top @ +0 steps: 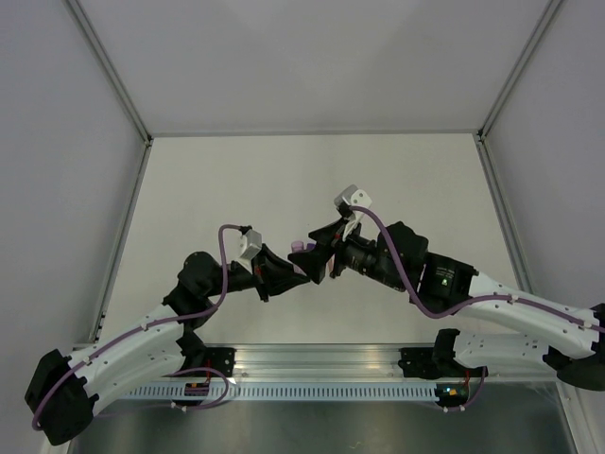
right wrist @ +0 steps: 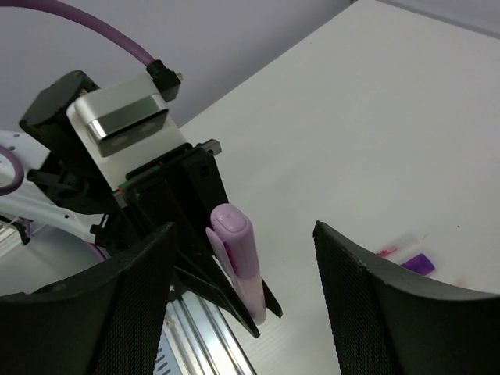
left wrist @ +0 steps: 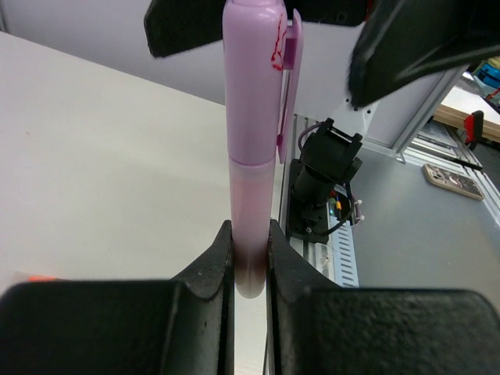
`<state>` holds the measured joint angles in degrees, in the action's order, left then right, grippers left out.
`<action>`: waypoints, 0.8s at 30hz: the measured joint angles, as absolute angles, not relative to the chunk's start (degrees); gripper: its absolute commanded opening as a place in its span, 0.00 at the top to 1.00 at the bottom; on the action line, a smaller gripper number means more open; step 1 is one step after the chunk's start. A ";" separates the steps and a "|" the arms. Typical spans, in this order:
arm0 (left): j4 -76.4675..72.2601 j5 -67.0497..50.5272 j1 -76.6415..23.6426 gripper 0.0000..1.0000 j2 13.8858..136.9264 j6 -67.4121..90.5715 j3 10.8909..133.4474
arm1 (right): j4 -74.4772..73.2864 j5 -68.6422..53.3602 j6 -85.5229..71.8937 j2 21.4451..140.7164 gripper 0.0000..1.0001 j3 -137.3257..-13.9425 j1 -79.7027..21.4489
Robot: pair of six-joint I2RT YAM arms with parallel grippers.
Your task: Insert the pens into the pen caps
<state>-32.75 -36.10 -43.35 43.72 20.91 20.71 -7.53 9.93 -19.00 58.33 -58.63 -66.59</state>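
Note:
My left gripper [left wrist: 250, 234] is shut on the lower end of a lilac pen [left wrist: 251, 203] and holds it upright above the table. A lilac cap [left wrist: 254, 78] with a clip sits on the pen's top end. My right gripper [right wrist: 242, 234] is open, with one finger on each side of the capped end and not touching it. Its black fingers [left wrist: 414, 47] show at the top of the left wrist view. In the top view both grippers meet at mid-table around the pen [top: 301, 248]. A small purple cap [right wrist: 418, 264] and a pink piece [right wrist: 388, 251] lie on the table.
A small orange thing [left wrist: 35, 279] lies on the white table [top: 284, 180] right of my left gripper. Grey walls enclose the table on three sides. The aluminium rail [top: 321, 364] with the arm bases runs along the near edge.

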 measured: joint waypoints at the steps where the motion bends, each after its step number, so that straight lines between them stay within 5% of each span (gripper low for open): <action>1: -33.08 -36.47 -43.35 0.98 43.72 20.93 20.64 | -7.86 9.21 -18.76 58.33 0.23 -59.51 -66.59; 9: -34.92 -39.59 -43.35 0.98 43.83 21.02 20.27 | -8.47 6.85 -18.11 59.66 0.30 -65.01 -66.59; 16: -36.23 -41.12 -43.35 0.98 44.34 21.71 20.23 | -8.16 5.82 -18.17 61.08 0.61 -65.17 -66.59; 24: -36.99 -42.39 -43.35 0.98 44.51 22.11 20.23 | -4.58 2.79 -19.20 61.04 0.77 -63.00 -66.59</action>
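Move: The pink cap stands on the pink pen held in the left hand, its middle roughly 8 cm above that hand and 3 cm ahead. From the right hand the cap is about level and 2 cm to the left, its top end a little higher. On the table some 32 cm below the right hand lie the purple-capped marker, about 18 cm ahead and 4 cm left, and the orange pen, 17 cm ahead and 2 cm right. Around the pink cap's upper end the right fingers, wide open at first, rise about 4 cm, then close most of the way at its top, seeming to nip it, while the hand drifts some 2 cm left and slightly back. The left hand keeps its pinch on the pen's lower barrel and eases about 2 cm back. ##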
